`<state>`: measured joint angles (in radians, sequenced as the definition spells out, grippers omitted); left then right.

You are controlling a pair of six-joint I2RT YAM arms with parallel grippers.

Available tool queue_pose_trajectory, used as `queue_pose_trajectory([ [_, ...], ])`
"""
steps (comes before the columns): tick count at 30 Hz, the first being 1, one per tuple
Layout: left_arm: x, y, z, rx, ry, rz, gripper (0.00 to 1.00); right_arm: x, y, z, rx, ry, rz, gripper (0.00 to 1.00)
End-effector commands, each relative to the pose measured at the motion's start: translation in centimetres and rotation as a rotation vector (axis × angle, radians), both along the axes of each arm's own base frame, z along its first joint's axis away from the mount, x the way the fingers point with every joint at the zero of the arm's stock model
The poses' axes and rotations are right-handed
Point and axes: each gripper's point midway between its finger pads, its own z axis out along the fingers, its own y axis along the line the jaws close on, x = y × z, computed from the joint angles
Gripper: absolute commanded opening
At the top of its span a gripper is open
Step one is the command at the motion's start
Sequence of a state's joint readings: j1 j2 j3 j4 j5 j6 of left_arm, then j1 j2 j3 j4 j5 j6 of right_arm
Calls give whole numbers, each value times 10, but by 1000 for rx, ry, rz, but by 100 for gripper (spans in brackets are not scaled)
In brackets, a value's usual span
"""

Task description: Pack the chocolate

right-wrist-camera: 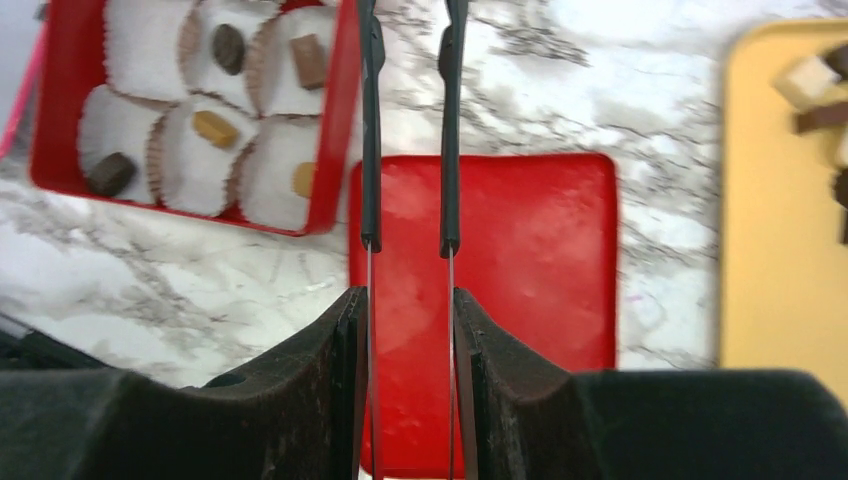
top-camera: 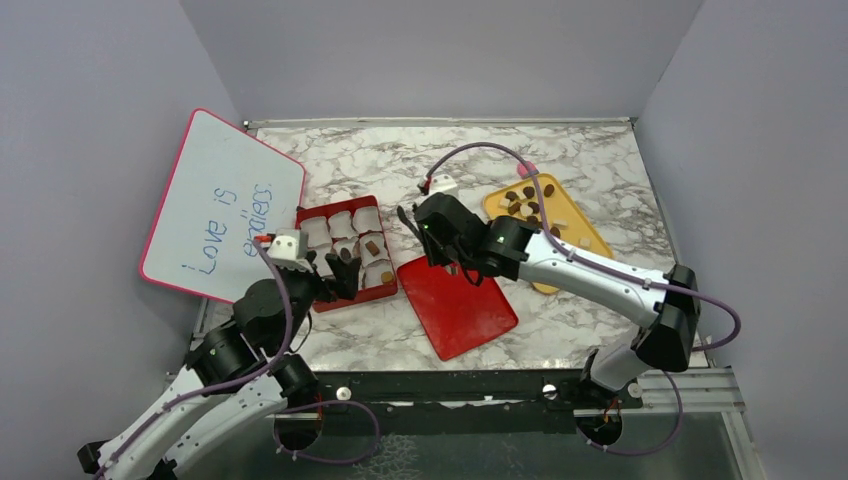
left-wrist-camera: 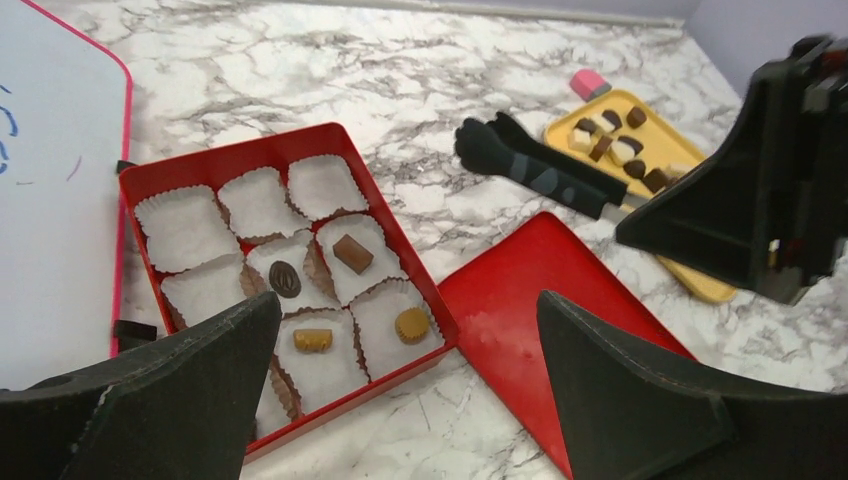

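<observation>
Several chocolate pieces (left-wrist-camera: pixel 352 253) lie in white paper cups inside the red box (left-wrist-camera: pixel 230 155). More chocolate (top-camera: pixel 525 200) sits on the yellow tray (top-camera: pixel 570 225) at the back right. My right gripper (right-wrist-camera: pixel 408 292) is shut on black tongs (right-wrist-camera: pixel 370 120), whose arms reach out over the red lid (right-wrist-camera: pixel 530 260) toward the box's right wall. The tongs (left-wrist-camera: pixel 530 170) show nothing between their tips. My left gripper (left-wrist-camera: pixel 407 300) stands wide open above the box, holding nothing.
The red lid (top-camera: pixel 460 305) lies flat between the box (top-camera: pixel 345 255) and the tray. A small pink block (top-camera: pixel 527 170) rests behind the tray. A whiteboard (top-camera: pixel 220 205) with blue writing leans at the left wall, beside the box.
</observation>
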<state>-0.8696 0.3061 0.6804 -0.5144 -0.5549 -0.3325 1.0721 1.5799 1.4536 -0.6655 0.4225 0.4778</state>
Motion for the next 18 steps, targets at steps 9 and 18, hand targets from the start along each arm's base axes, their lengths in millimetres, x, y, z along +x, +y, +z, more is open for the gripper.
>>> queue_pose_trajectory([
  [9, 8, -35, -30, 141, 111, -118, 99, 36, -141, -6, -129, -20, -287, 38],
  [18, 4, -23, -24, 113, 68, -92, 99, 51, -235, -42, -211, 67, -470, 38],
])
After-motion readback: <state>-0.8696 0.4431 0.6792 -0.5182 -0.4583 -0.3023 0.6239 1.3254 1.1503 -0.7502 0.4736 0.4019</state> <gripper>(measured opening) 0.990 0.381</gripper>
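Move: The chocolates clustered at the far-left end of the yellow tray lie about 21 cm ahead of the right hand, 24 cm to its right and 20 cm below. At table height too, the red lid's middle is 4 cm back and 5 cm right, and the pink eraser 33 cm ahead and 26 cm right. The red box is 7 cm ahead and 21 cm left of it. From the left hand the cluster is roughly 29 cm ahead, 43 cm right and 26 cm below. Rightward in one fast sweep of about 20 cm, the right hand carries the still-gripped tongs from above the red lid to the yellow tray, reaching slightly forward and sinking a little late on. Meanwhile it swings clockwise some 25 degrees, so the tongs come to point nearly straight ahead at the chocolate cluster. The left hand, empty and wide open, dips down and right by the box, then starts rising again. ##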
